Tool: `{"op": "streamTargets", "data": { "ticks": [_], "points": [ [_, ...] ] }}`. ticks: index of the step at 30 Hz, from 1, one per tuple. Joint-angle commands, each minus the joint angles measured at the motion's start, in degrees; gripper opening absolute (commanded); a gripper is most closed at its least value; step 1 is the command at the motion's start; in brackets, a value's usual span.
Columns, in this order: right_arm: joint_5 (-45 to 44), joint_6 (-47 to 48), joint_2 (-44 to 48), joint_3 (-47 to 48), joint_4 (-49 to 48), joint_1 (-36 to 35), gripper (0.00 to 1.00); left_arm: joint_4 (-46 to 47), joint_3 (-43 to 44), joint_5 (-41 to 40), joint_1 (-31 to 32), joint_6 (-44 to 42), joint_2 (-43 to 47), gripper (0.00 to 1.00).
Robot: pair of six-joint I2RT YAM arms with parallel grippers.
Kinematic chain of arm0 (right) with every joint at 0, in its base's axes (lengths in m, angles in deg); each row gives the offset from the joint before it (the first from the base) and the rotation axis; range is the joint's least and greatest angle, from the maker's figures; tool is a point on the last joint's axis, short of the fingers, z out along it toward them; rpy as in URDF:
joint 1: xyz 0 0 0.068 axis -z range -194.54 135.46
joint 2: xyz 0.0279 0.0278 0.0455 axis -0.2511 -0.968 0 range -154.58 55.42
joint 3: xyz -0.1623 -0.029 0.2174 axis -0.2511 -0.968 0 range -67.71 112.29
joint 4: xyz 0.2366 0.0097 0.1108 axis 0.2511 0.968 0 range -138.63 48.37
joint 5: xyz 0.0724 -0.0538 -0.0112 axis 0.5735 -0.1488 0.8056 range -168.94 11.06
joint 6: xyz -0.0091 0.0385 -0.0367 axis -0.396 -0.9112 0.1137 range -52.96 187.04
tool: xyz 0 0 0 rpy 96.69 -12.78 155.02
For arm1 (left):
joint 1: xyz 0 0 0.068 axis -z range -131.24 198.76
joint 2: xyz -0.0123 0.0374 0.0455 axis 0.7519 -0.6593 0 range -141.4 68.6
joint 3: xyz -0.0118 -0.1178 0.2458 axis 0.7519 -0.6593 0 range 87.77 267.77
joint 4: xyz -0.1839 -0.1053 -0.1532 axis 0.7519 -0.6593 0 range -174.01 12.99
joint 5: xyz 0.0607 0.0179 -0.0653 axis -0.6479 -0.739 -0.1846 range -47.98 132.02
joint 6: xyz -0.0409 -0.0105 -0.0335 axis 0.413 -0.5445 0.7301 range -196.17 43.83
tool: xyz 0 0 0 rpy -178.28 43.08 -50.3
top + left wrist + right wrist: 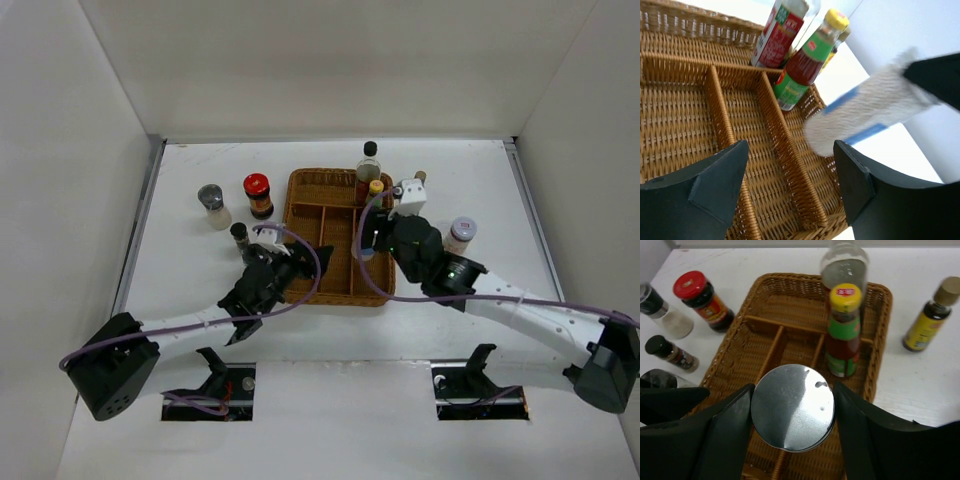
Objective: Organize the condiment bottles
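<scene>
My right gripper [792, 412] is shut on a silver-capped shaker [792, 407], its fingers pressed on both sides of the cap, above the front right of the brown wicker tray [740, 330]. In the left wrist view that white, blue-striped shaker [865, 115] hangs tilted over the tray's right compartment. My left gripper [790, 170] is open with nothing between its fingers, over the tray's near left part [296, 215]. A yellow-capped red sauce bottle [844, 335] and a clear black-capped bottle [369, 160] stand in the tray's far right corner.
Left of the tray stand a red-lidded dark jar [258, 194], a silver-capped shaker [212, 205] and a small black-capped bottle [241, 236]. To its right are a slim dark sauce bottle [932, 320] and another shaker [460, 235]. White walls enclose the table.
</scene>
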Motion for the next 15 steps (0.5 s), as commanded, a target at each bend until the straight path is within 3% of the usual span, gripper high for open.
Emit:
{"op": "streamTargets", "data": {
  "ticks": [1,9,15],
  "points": [
    [1.15,2.79,-3.30,6.66,-12.56,-0.82,0.38,5.95,-2.26,0.23,-0.36,-1.25,5.62,0.67],
    [2.56,7.45,-16.66,14.04,-19.25,-0.83,0.38,8.51,-6.57,-0.47,-0.80,-3.09,17.23,0.68],
    [2.12,10.35,-26.86,19.23,-22.07,1.45,0.38,8.51,-7.10,-1.26,-1.41,-3.44,18.12,0.68]
  ]
}}
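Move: The right hand already holds the silver-lidded bottle above the basket. The free part of the basket's far compartment lies about 21 cm ahead, 11 cm to the left and 19 cm below. The yellow-capped bottle stands some 12 cm straight ahead and the black-capped one 18 cm straight ahead, both about 10 cm lower. The red-lidded jar is about 18 cm ahead, 30 cm left. From the left hand, that free spot is roughly 24 cm ahead, 3 cm right and 12 cm lower. Keeping its grip on the silver-lidded bottle, the right hand carries it left about 8 cm and forward about 7 cm over the basket's lanes, towards the open far compartment left of the two standing bottles, staying nearly level until it starts to sink a little at the end. Meanwhile the empty left hand, fingers still apart, rises some 7 cm and draws off left and slightly back, away from that compartment, its fingertips tilting up a little over 10 degrees. ##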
